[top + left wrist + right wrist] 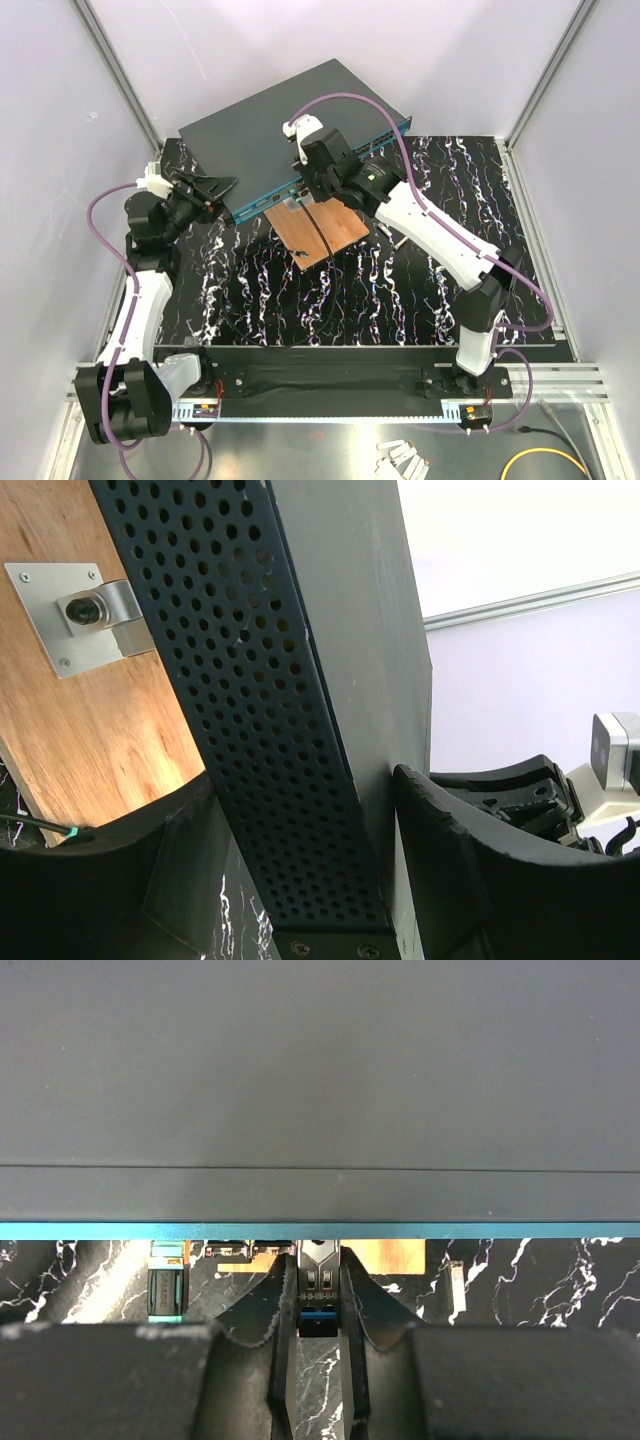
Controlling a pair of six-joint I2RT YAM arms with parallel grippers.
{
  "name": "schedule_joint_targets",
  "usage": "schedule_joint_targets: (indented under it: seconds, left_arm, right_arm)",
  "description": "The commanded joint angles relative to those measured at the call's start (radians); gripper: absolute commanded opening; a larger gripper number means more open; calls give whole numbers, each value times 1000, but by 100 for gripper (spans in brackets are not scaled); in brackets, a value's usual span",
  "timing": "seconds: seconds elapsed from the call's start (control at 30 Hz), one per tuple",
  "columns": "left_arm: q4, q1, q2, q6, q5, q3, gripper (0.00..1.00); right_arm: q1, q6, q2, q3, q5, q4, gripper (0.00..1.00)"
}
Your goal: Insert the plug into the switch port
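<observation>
The switch [270,120] is a flat dark grey box with a teal front edge [320,1230], held askew in the air above the back of the table. My left gripper [215,188] is shut on its front-left corner. In the left wrist view the perforated side of the switch [280,730] fills the space between both fingers of the left gripper [300,790]. My right gripper [305,195] is at the middle of the front edge, shut on the plug [320,1285]. This small black and silver plug has a blue band, and its nose reaches the teal edge. The ports are along the teal front edge.
A copper-brown board [325,235] lies on the marbled black table [400,290] just in front of the switch, with a thin black cable [322,238] running across it. It carries a metal bracket [85,615]. A teal connector [167,1285] sits left of the plug.
</observation>
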Motion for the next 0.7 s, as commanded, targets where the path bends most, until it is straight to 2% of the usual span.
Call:
schedule_joint_targets:
  seconds: [0.0,0.13,0.17,0.27,0.3,0.53,0.67]
  left_arm:
    - [35,-29,-10,35,9,18,65]
    - [35,-30,-11,36,9,18,65]
    - [32,-30,-11,38,8,17,65]
    - [29,-29,-11,41,8,18,65]
    - [25,-29,-11,41,9,20,65]
    - [15,-29,-11,48,9,26,65]
    - [12,-29,-10,53,9,31,65]
  right_arm:
    - [17,-41,-20,51,-50,71,20]
    - [16,-60,-61,-2,-66,64,37]
    - [16,-66,-70,-11,-74,62,46]
    - [10,-80,-115,-59,-100,58,61]
    - [7,-83,-135,-71,-112,58,64]
    - [-36,-95,-190,-151,-188,24,66]
    - [-68,-98,-210,-183,-218,2,63]
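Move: The plug is between the right fingertips, its middle about 1 cm ahead, 1 cm left and 1 cm below the hand point, already in the switch port. The teal cable plug is some 5 cm left and 1 cm back of this hand; the wooden board lies about 25 cm below, 5 cm back and 1 cm right. From the left hand, the plug is some 17 cm right, 3 cm ahead and about level. The right fingers open and let go of the plug, backing about 4 cm back and right, away from the switch. ##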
